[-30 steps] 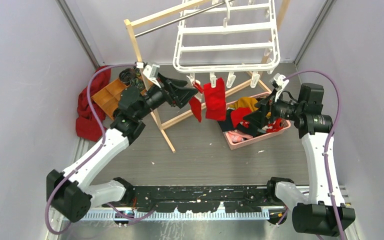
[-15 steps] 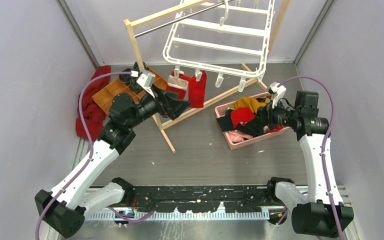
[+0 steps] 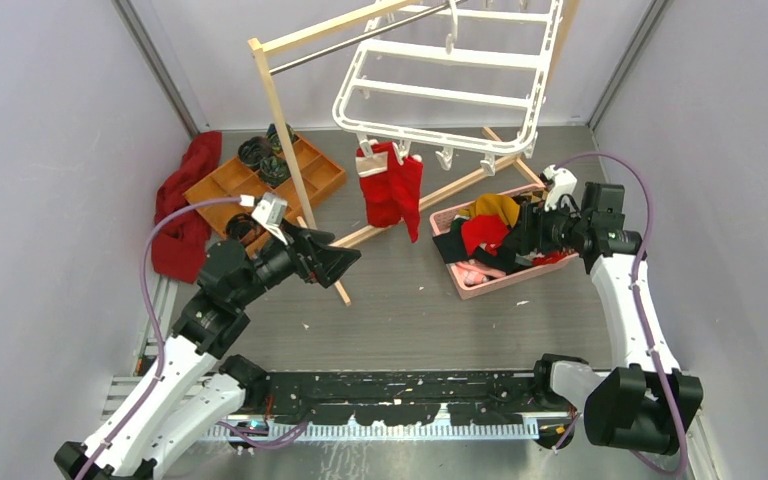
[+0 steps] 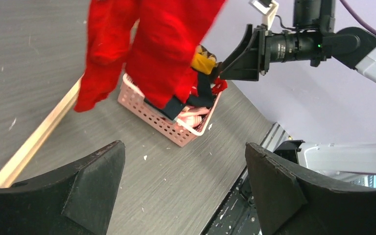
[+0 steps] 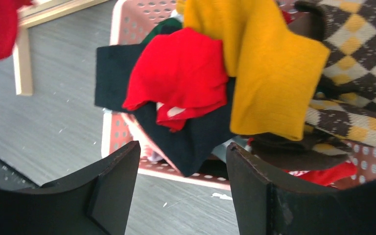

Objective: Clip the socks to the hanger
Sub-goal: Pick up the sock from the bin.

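The white hanger (image 3: 450,85) hangs tilted from the rod of the wooden rack. Two red socks (image 3: 392,190) dangle from clips on its near edge, one with a white cuff. My left gripper (image 3: 345,260) is open and empty, well above the floor and well apart from them. In the left wrist view the socks (image 4: 152,49) hang above and beyond my left gripper (image 4: 184,144). Another red sock (image 5: 181,73) lies on the pile in the pink basket (image 5: 122,127). My right gripper (image 5: 183,144) stands open just in front of it, nothing between its fingers, by the basket (image 3: 505,282).
The wooden rack (image 3: 280,110) has a foot bar (image 3: 415,208) running across the floor. A brown tray (image 3: 222,182) with dark rolls and a dark red cloth (image 3: 185,210) lie at the left. The basket also holds mustard (image 5: 264,63), checkered (image 5: 357,58) and dark garments.
My left arm has drawn back down and to the left, away from the socks, its jaws wider. The hanger swung and the socks now hang free. My right gripper's jaws narrowed somewhat.
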Motion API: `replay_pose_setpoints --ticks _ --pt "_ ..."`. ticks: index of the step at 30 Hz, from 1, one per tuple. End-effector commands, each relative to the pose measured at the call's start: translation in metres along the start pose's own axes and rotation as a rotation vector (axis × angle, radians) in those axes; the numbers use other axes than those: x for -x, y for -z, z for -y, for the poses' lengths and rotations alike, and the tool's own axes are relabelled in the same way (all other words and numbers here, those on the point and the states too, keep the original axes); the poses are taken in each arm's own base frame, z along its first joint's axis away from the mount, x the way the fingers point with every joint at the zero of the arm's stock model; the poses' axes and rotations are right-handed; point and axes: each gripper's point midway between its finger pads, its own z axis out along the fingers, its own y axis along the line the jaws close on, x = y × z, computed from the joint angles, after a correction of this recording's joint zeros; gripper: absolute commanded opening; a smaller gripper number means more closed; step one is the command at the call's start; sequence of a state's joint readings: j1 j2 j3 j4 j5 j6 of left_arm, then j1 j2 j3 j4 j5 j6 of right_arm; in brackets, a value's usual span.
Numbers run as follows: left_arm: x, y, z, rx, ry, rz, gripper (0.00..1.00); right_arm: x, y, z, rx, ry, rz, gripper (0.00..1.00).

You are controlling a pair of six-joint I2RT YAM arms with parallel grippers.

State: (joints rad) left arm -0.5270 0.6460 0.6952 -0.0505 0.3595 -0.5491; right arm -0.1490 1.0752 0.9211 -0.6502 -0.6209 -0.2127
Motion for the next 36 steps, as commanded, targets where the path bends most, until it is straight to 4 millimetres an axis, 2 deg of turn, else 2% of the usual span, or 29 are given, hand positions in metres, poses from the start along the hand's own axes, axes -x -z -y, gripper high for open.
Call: replay_pose_setpoints --ticks 1,4,8,11,15,21,28,32,33,35,36 --pt "-0.001 0.007 -0.016 0.095 0.103 0.06 0.93 0.029 -0.003 0.029 -0.126 0.028 0.072 0.67" --pt "-0.001 0.017 -0.024 0.134 0.132 0.12 0.97 0.031 -0.007 0.03 -0.1 0.035 0.055 0.61" --pt "-0.001 0.031 -0.035 0.19 0.167 0.206 1.0 0.026 -0.014 0.002 0.075 0.053 0.026 0.55" --pt "-0.002 0.037 -0.04 0.197 0.207 0.265 1.0 0.015 -0.028 -0.007 0.124 0.027 -0.041 0.52" --pt "0.0 0.041 -0.044 0.21 0.216 0.302 1.0 0.015 -0.04 -0.015 0.143 0.016 -0.05 0.53" --pt "-0.008 0.038 -0.051 0.246 0.229 0.262 0.99 0.005 -0.059 -0.04 0.215 0.019 -0.082 0.56" --pt "-0.011 0.03 -0.053 0.256 0.24 0.225 0.98 0.001 -0.08 -0.016 0.077 0.034 -0.117 0.56" --pt "-0.012 0.027 -0.052 0.255 0.249 0.207 0.97 -0.013 -0.087 -0.019 0.09 0.04 -0.157 0.54" --pt "-0.012 0.026 -0.052 0.252 0.25 0.205 0.97 -0.016 -0.087 -0.02 0.09 0.04 -0.163 0.5" --pt "-0.013 0.024 -0.051 0.245 0.253 0.2 0.96 -0.016 -0.085 -0.021 0.086 0.035 -0.159 0.33" --pt "-0.013 0.023 -0.05 0.238 0.254 0.201 0.96 -0.013 -0.083 -0.023 0.091 0.029 -0.148 0.28"
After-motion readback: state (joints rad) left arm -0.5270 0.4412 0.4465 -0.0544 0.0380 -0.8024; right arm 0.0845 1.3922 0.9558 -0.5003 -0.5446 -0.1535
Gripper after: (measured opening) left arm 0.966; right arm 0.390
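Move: The red sock in the bin lies about 5 cm ahead of the right hand, 6 cm to its left and 8 cm below. The mustard sock is roughly 5 cm farther out than the red one and 4 cm to its right. The black sock pokes out some 6 cm to the red one's left and 2 cm nearer. From the left hand, the red sock is about 11 cm ahead, 25 cm to the right and 20 cm below. Ease the right gripper forward a couple of cm, swing it left about 7 cm over the bin to the red sock, then sink its fingertips onto the sock's near edge, some 6 cm lower overall. Tip the fingers slightly down, narrow them early, and close further at the bottom to pinch the cloth. Meanwhile bring the left gripper down and left, away from the hung socks, turning counter-clockwise about 20 degrees. ##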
